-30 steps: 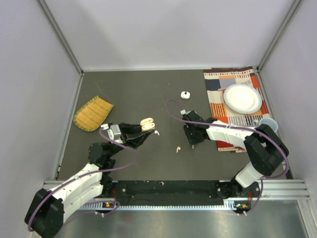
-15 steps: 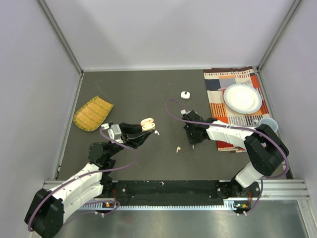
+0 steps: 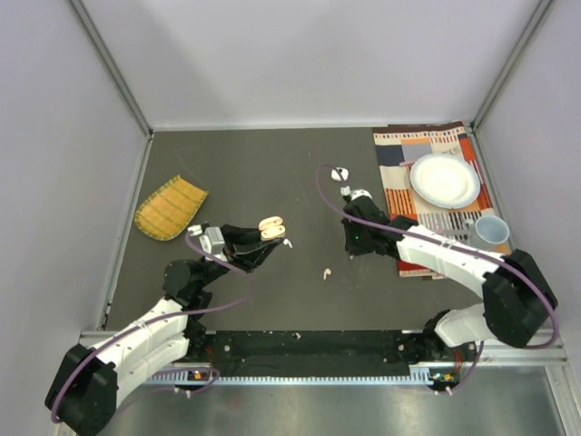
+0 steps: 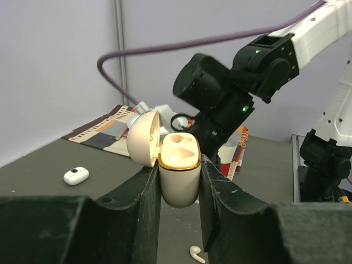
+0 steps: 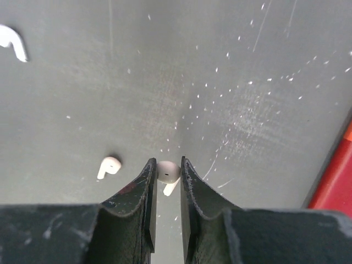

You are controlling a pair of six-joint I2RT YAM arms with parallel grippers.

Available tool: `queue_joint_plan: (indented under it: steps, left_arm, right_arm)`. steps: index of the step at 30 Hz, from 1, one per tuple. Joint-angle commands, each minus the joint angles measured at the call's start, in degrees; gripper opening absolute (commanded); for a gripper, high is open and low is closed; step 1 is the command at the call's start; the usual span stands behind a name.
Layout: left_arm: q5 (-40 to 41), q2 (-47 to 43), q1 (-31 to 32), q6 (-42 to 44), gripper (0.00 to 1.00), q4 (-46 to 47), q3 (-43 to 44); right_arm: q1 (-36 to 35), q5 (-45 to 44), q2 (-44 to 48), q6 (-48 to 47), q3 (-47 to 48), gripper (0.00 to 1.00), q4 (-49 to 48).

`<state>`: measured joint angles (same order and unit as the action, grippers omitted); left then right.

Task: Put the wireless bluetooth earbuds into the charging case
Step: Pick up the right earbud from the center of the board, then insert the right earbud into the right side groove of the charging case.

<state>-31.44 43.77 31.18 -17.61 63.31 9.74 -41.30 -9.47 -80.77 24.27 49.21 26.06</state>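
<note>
My left gripper (image 3: 263,238) (image 4: 180,166) is shut on the peach charging case (image 3: 270,224) (image 4: 179,168). It holds the case upright above the table, lid (image 4: 143,137) swung open and both wells empty. My right gripper (image 3: 350,245) (image 5: 169,169) is shut on a pale earbud (image 5: 168,171), pinched by its head with the stem hanging free above the table. A peach earbud (image 3: 326,272) (image 5: 109,166) lies on the table just left of it. A white earbud (image 3: 289,242) (image 4: 196,254) lies under the held case.
A small closed white case (image 3: 340,173) (image 4: 76,175) lies at the back middle. A striped cloth (image 3: 408,150) with a white plate (image 3: 444,179) and a grey cup (image 3: 491,232) fills the right side. A yellow woven mat (image 3: 169,207) lies at the left.
My right gripper has closed on the earbud and lifted it off the table as the arm swung back, uncovering the cup. The left arm and case have not moved.
</note>
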Motion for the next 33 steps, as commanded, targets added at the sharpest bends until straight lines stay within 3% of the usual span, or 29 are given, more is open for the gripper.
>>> queue_joint_plan:
  steps: [1,7,18,27,33]
  left_arm:
    - [0.15,0.35,0.11,0.12,0.0,2.08,1.6]
    - [0.24,1.23,0.11,0.12,0.0,2.17,1.95]
    - [-3.01,5.62,0.11,-0.76,0.0,2.96,4.15]
    - [-3.28,5.98,0.2,-0.15,0.0,3.14,3.97]
    - [-3.89,5.54,0.29,0.64,0.0,2.08,4.06]
  right_arm:
    - [-0.98,-2.74,8.5,0.78,1.24,0.0,-4.35]
    - [-3.43,-7.65,17.39,-0.8,1.68,0.0,-9.88]
    - [-16.0,-27.52,26.54,-12.92,3.08,0.0,-22.45]
    - [-24.61,-31.48,25.23,-22.16,4.84,0.0,-35.89]
    - [-27.78,-28.15,22.15,-23.04,8.7,0.0,-37.31]
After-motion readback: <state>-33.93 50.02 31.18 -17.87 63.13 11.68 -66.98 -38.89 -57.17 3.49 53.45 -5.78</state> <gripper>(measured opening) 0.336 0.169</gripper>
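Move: The held earbud's target, the open beige charging case in the left fingers, is roughly 17 cm left of the right hand, 5 cm back and some 21 cm higher. On the board, 5 cm below the right hand, another beige earbud lies 5 cm left and 3 cm back; a white earbud, 15 cm left and 6 cm ahead. From the left hand, the held earbud is 17 cm right, 5 cm ahead, 21 cm down. The beige earbud, already off the board and still pinched in the right fingers, is carried swiftly up about 28 cm, swinging left towards the case mainly in the later part, while the wrist tips the fingers up some 55 degrees from steeply down to nearly level. The left hand keeps its hold on the open case, easing slightly down, right and forward. ##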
